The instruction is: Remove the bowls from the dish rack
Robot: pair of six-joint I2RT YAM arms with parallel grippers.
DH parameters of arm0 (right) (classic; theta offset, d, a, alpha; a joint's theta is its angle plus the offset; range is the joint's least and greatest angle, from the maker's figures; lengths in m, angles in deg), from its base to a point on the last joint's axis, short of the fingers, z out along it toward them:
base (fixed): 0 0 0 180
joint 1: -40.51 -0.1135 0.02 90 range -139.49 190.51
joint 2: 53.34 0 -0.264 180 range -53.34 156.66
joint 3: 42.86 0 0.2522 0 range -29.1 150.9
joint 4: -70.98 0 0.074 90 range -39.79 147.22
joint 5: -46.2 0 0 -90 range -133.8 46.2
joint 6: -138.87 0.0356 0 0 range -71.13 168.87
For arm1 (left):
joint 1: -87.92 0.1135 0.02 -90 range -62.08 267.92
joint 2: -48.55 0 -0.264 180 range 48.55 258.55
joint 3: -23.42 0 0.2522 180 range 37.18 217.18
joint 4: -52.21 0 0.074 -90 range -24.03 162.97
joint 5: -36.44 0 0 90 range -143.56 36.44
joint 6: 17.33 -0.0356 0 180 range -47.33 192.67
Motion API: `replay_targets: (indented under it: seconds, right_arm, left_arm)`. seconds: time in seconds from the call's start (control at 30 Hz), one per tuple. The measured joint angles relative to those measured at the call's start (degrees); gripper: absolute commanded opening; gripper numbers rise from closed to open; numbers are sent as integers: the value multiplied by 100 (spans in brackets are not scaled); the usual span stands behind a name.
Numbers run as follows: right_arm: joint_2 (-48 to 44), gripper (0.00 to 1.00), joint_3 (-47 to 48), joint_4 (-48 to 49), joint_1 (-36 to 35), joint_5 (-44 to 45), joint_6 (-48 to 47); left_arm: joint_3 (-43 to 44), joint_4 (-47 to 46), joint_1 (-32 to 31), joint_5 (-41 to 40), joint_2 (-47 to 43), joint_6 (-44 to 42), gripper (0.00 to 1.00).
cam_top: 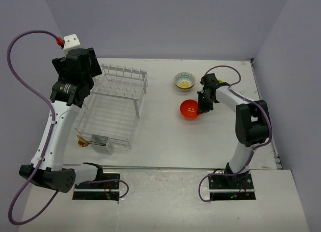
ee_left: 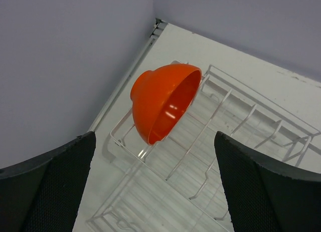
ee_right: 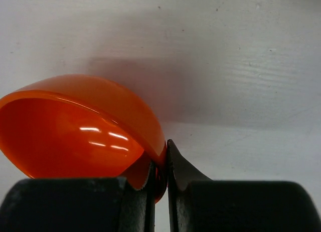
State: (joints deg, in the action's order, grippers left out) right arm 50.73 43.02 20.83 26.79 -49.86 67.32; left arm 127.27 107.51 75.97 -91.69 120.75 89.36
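Two orange bowls show. One orange bowl lies on its side against the prongs at the far left corner of the dish rack; my left gripper hangs above and just short of it, open, with nothing between its fingers. From above, the left arm covers that corner of the dish rack and hides this bowl. My right gripper is shut on the rim of the other orange bowl, held low over the table to the right of the rack. A cream bowl with a yellow inside stands on the table behind it.
The rack's cutlery holder sits at its near left corner, with a small gold-brown object beside it on the table. Walls close the table at the back and on both sides. The left arm's purple cable loops out to the left.
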Motion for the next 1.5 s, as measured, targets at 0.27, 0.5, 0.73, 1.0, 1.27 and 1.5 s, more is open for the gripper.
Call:
replay_targets:
  seconds: [0.27,0.5,0.73,1.0,1.27,1.5]
  right_arm:
    - [350,45,192,107,136,-221,131]
    - [0,99,90,105,125,-42,146]
    - [-2188,99,-498,527,125,463,212]
    - [-3611,99,-1086,1384,116,-52,361]
    - [-3593,99,-1088,1438,111,-286,361]
    - [-3593,99,-1093,1495,109,-439,361]
  left_arm:
    - [-96,-33,4,212,-245,-192,100]
    - [-149,-31,9,212,-109,-487,100]
    - [-76,26,26,-411,625,-743,91]
    - [428,216,28,-1220,1794,-975,46]
    - [667,557,50,-2114,1921,-1113,0]
    - [710,573,-151,-2796,1921,-1196,0]
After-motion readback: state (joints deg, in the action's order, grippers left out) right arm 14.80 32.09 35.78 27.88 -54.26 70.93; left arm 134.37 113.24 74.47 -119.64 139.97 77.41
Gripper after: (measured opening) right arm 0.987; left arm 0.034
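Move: Just inside the left fingertips' line, the last orange bowl stands on edge at the rack's left end, about 9 cm ahead of the left hand, 4 cm left and 10 cm below; the rack's empty tines are 8 cm ahead, 15 cm right and 15 cm down. The right hand holds the red bowl by its rim, its middle 5 cm left, 2 cm ahead and barely lower; the patterned bowls are 19 cm ahead and 6 cm left, the green ones 15 cm ahead and 14 cm right. Lowering the held red bowl the last 1–1.5 cm to the table, the right hand opens wide and rises some 19 cm clear, fingers tilting up. Meanwhile the open left hand, after a slight draw back, goes down about 7 cm and forward 5, rolling its left side up and tipping down, then pinches the orange bowl's rim while easing up, back and left. ##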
